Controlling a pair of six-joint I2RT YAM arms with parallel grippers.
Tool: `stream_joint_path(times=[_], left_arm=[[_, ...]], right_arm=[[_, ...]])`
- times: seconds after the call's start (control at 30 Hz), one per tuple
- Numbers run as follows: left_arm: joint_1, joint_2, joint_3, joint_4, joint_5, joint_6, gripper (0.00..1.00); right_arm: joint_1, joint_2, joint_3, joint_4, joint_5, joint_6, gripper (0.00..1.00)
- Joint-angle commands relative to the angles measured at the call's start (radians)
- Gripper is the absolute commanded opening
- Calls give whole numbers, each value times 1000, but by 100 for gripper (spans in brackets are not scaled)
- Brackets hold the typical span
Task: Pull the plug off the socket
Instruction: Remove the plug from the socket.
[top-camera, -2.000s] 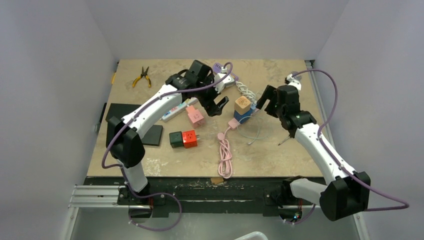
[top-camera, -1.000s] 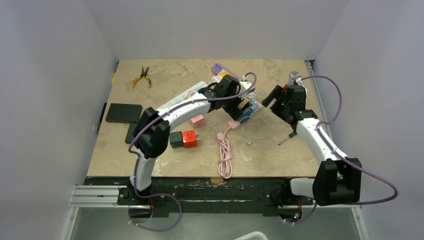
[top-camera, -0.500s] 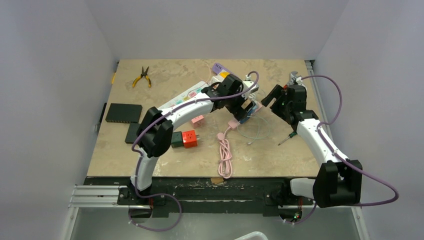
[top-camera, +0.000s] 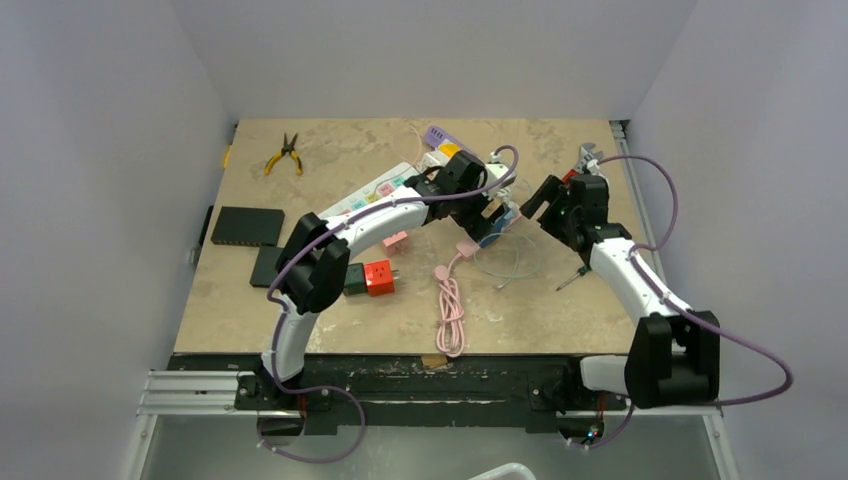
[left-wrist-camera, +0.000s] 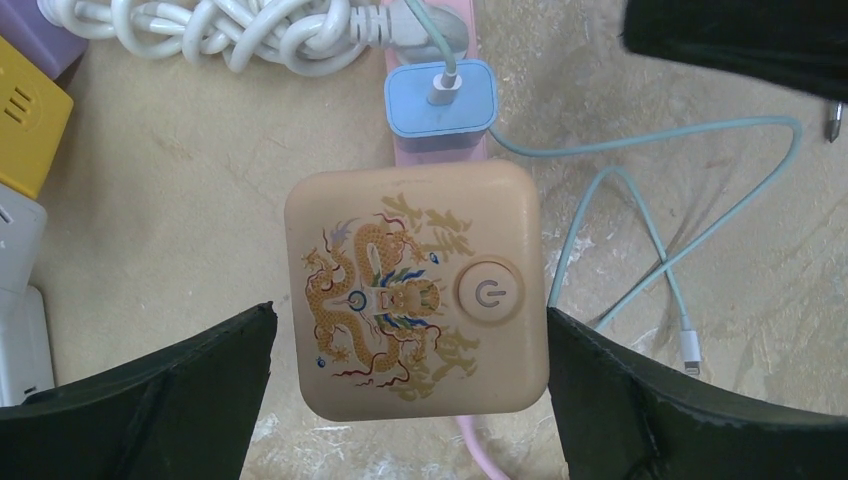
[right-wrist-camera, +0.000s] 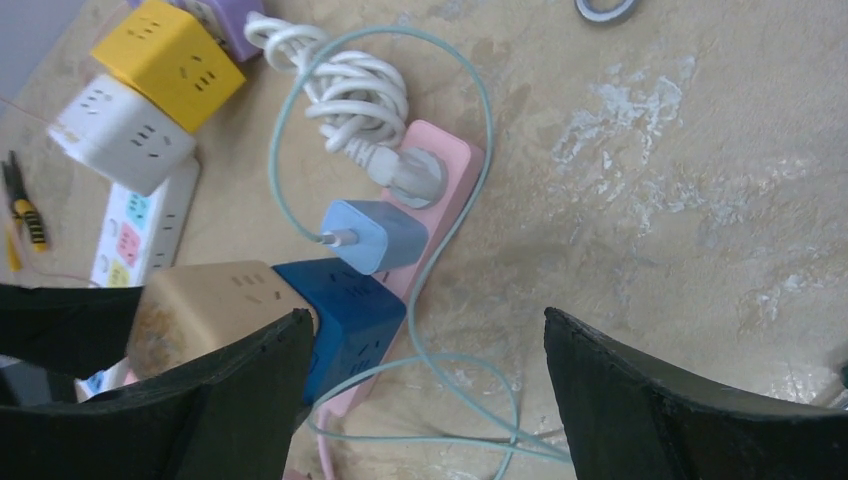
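Observation:
A pink power strip (right-wrist-camera: 450, 210) lies on the table with a white round plug (right-wrist-camera: 415, 175), a light blue charger (right-wrist-camera: 370, 235) and a dark blue cube socket (right-wrist-camera: 345, 310) plugged into it. A tan cube (left-wrist-camera: 415, 300) with a dragon print and a power button sits on the blue cube. My left gripper (left-wrist-camera: 410, 330) hangs open right above the tan cube, one finger on each side, not touching. My right gripper (right-wrist-camera: 425, 330) is open just right of the strip, over the loose teal cable (right-wrist-camera: 480, 370). In the top view the left gripper (top-camera: 487, 215) hides the tan cube.
Yellow (right-wrist-camera: 165, 55) and white (right-wrist-camera: 120, 135) cube sockets and a white strip (right-wrist-camera: 140, 230) lie behind. Red (top-camera: 378, 277), green (top-camera: 352, 280) and pink (top-camera: 396, 240) cubes, a coiled pink cable (top-camera: 450, 310), a screwdriver (top-camera: 570, 277), pliers (top-camera: 285, 153) and a black box (top-camera: 247, 226) are around.
The left gripper has swung right from beside the pink cube to over the tan cube. The right gripper has edged slightly toward the strip. The left stays open, and the right is closing.

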Motion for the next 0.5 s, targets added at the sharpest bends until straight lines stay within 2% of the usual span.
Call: stream_joint_path(times=[0.0,0.23,0.33,0.43,0.47], left_arm=[[0,-36,-4,43,-23,32,100],[1,-44,-8,31,-20,34,100],[2,-45,-8,32,-22,31,100],[3,-40,-6,35,-26,33,100],[1,-39,-5,36,-25,33,100]], right_arm=[[21,117,-2,25,16,-12,83],[162,255,37,1,103,-14,80],[170,259,3,-13,122,-6,67],[171,214,-58,-37,162,0,46],[171,194,-73,-50,174,1,44]])
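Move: From the right hand the blue plug on the pink power strip lies about 10 cm left, level fore and aft, and some 9 cm below. The tan plug sits on top of it, about 4 cm below the hand. Farther along the strip are the light-blue charger, 3 cm ahead and 6 cm left, and the white plug, 5 cm ahead and 3 cm left, both some 10 cm down. The left hand already straddles the tan plug, its middle within 1 cm or so of the hand point. Down fast, the right hand drops about 10 cm and swings some 5 cm left beside the blue plug, easing slightly back as its fingers tip about 15 degrees steeper. It slows low beside the strip while its fingers close from wide to half open, the charger's thin cable running between them. The left hand stays put, fingers still wide around the tan plug. ##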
